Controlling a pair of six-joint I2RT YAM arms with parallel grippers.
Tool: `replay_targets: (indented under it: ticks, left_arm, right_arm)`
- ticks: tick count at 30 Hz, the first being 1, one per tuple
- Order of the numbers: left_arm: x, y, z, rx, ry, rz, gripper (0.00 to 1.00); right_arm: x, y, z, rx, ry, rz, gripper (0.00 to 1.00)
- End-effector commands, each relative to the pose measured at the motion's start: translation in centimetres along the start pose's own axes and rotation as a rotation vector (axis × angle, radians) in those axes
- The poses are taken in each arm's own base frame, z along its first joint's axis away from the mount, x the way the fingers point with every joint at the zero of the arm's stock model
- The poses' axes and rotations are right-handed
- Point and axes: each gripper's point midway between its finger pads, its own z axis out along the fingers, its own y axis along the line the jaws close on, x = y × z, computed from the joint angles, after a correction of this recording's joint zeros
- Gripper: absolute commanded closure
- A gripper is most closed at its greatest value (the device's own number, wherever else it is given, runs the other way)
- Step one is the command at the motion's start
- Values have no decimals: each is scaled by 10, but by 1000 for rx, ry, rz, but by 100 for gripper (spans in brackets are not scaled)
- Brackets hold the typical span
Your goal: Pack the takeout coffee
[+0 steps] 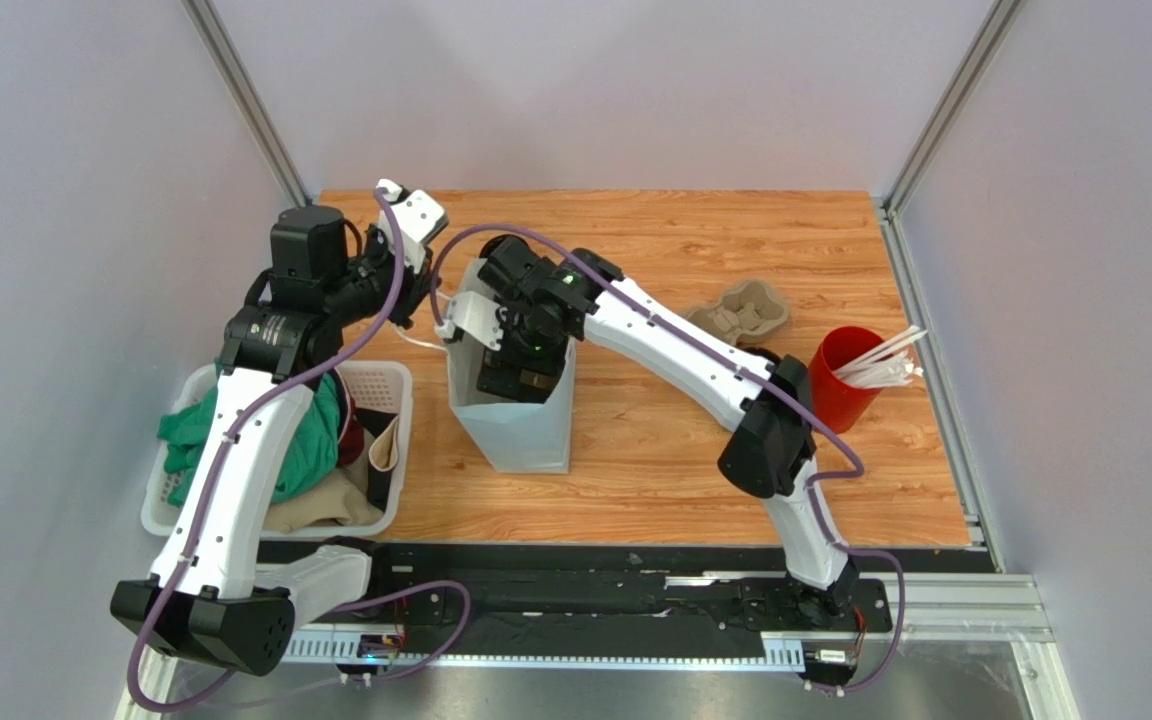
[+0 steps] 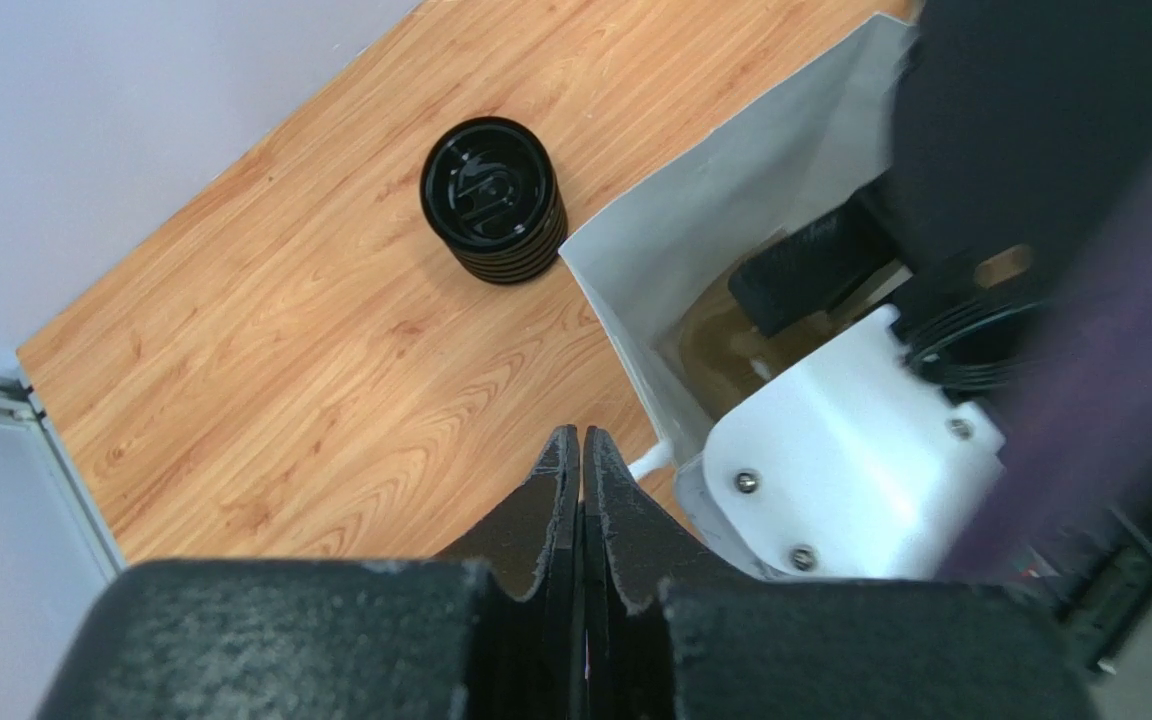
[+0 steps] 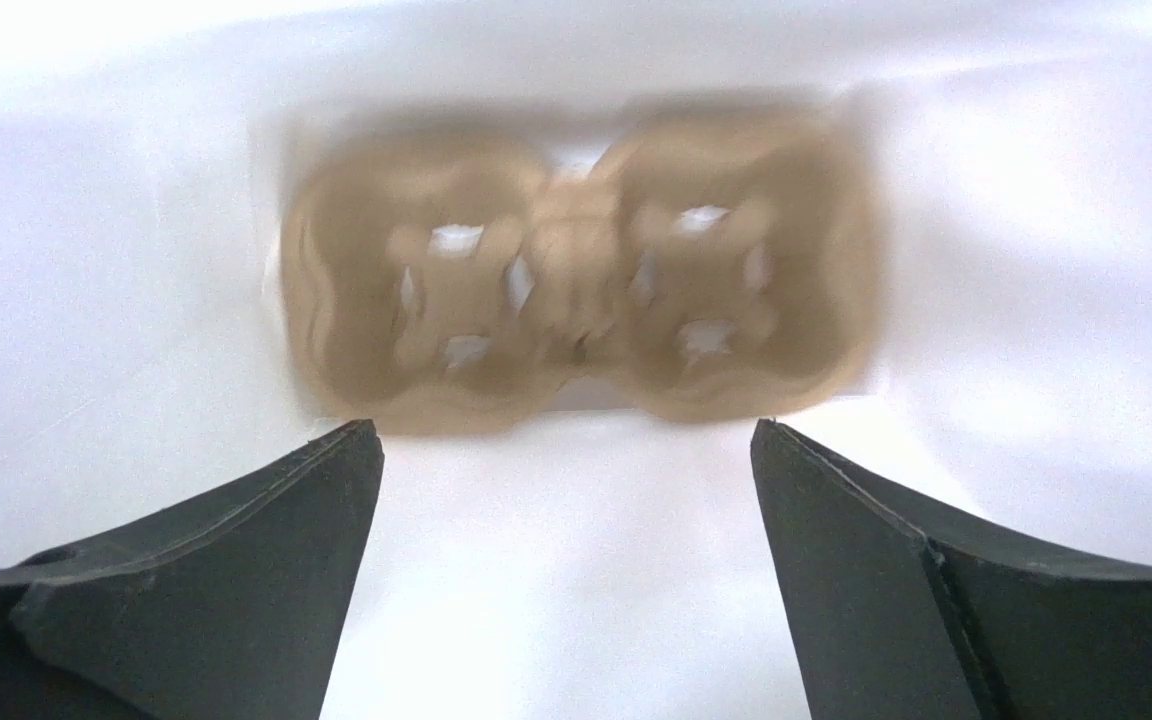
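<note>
The takeout coffee [image 2: 492,198], a small black cup with a black lid, stands on the wood table just behind the white paper bag [image 2: 717,225]; the right arm partly hides it in the top view. My left gripper [image 2: 582,438] is shut beside the bag's near rim, with a white handle strip next to it. My right gripper [image 3: 567,450] is open inside the bag [image 1: 515,413], above a blurred two-well cardboard cup tray [image 3: 575,308] lying on the bag's bottom. From above, the right gripper [image 1: 515,368] reaches into the bag's mouth and the left gripper [image 1: 440,312] sits at its left edge.
A second cardboard tray [image 1: 740,312] lies right of the bag. A red cup with white straws [image 1: 845,375] stands near the right edge. A white basket [image 1: 394,393] of cloths sits at the left, under the left arm.
</note>
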Motion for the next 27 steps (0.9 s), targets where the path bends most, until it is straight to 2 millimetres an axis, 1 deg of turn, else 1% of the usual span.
replay_targets:
  ticks: [1,3,4,5,6,7,8,9,14,17,18,20,21,22,24,25,26,27]
  left_arm:
    - [-23,3,-3,-1,-68,11,88]
    - [-23,3,-3,3,-70,9,84]
    - [-23,3,-2,2,-68,9,79]
    - [-22,3,-2,5,-66,8,75]
    - [-23,3,-2,4,-67,8,72]
    - [-24,2,-2,10,-69,7,71]
    - [-24,2,-2,10,-69,7,71]
    - [-25,2,-2,11,-71,8,71]
    - [-29,0,-2,24,-80,-2,69]
    - [-34,0,-3,30,-91,-8,60]
    - [-38,0,-4,29,-98,-8,54]
    - [-41,-2,-6,44,-103,-11,48]
    - [-45,-3,-8,46,-113,-6,44]
    - [-46,-6,-9,66,-117,-5,43]
    - [-51,-11,-12,90,-126,0,38]
    - [-52,-15,-11,110,-128,2,36]
    - [-51,-23,-11,139,-120,4,34]
    - [-53,-27,-11,156,-122,11,30]
  right_arm:
    - [-55,-16,-84,133,-276,-37,1]
    - [-60,-18,-95,152,-309,-45,1]
    - [-65,-19,-105,171,-332,-51,1]
    - [-68,-20,-118,192,-359,-62,1]
    - [-69,-22,-126,210,-373,-64,1]
    - [-74,-25,-136,233,-401,-68,1]
    - [-76,-25,-150,256,-430,-68,1]
    - [-79,-29,-157,281,-457,-65,1]
    - [-71,-26,-146,271,-437,-53,1]
    - [-74,-28,-158,294,-464,-52,1]
    - [-76,-32,-170,323,-487,-53,1]
    - [-78,-35,-184,351,-512,-56,1]
    - [-80,-39,-198,383,-531,-56,1]
    - [-79,-40,-209,406,-545,-60,1]
    - [-77,-47,-234,471,-570,-57,1]
    - [-76,-46,-251,499,-593,-59,1]
    - [-73,-48,-262,518,-605,-55,1]
    - [-66,-51,-270,531,-601,-43,1]
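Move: The right hand is open inside the paper bag, whose middle lies about 2 cm to its left, level with it fore and aft, and roughly 4 cm below. The cup holder lies on the bag floor, about 3 cm left, neither ahead nor back, and 8 cm down. The stack of black lids stands about 18 cm ahead and 3 cm left of that hand. The left hand still pinches a bag handle; the bag's middle is some 5 cm behind it, 9 cm to its right and 15 cm below. Lift the open right gripper straight up out of the bag, about 18 cm, fast at first and then easing, swinging its fingertips out forward and to the left by some 30 degrees on the way. Meanwhile open the left fingers to let go of the handle, stay nearly in place, then rise a few centimetres and drift slightly right. ##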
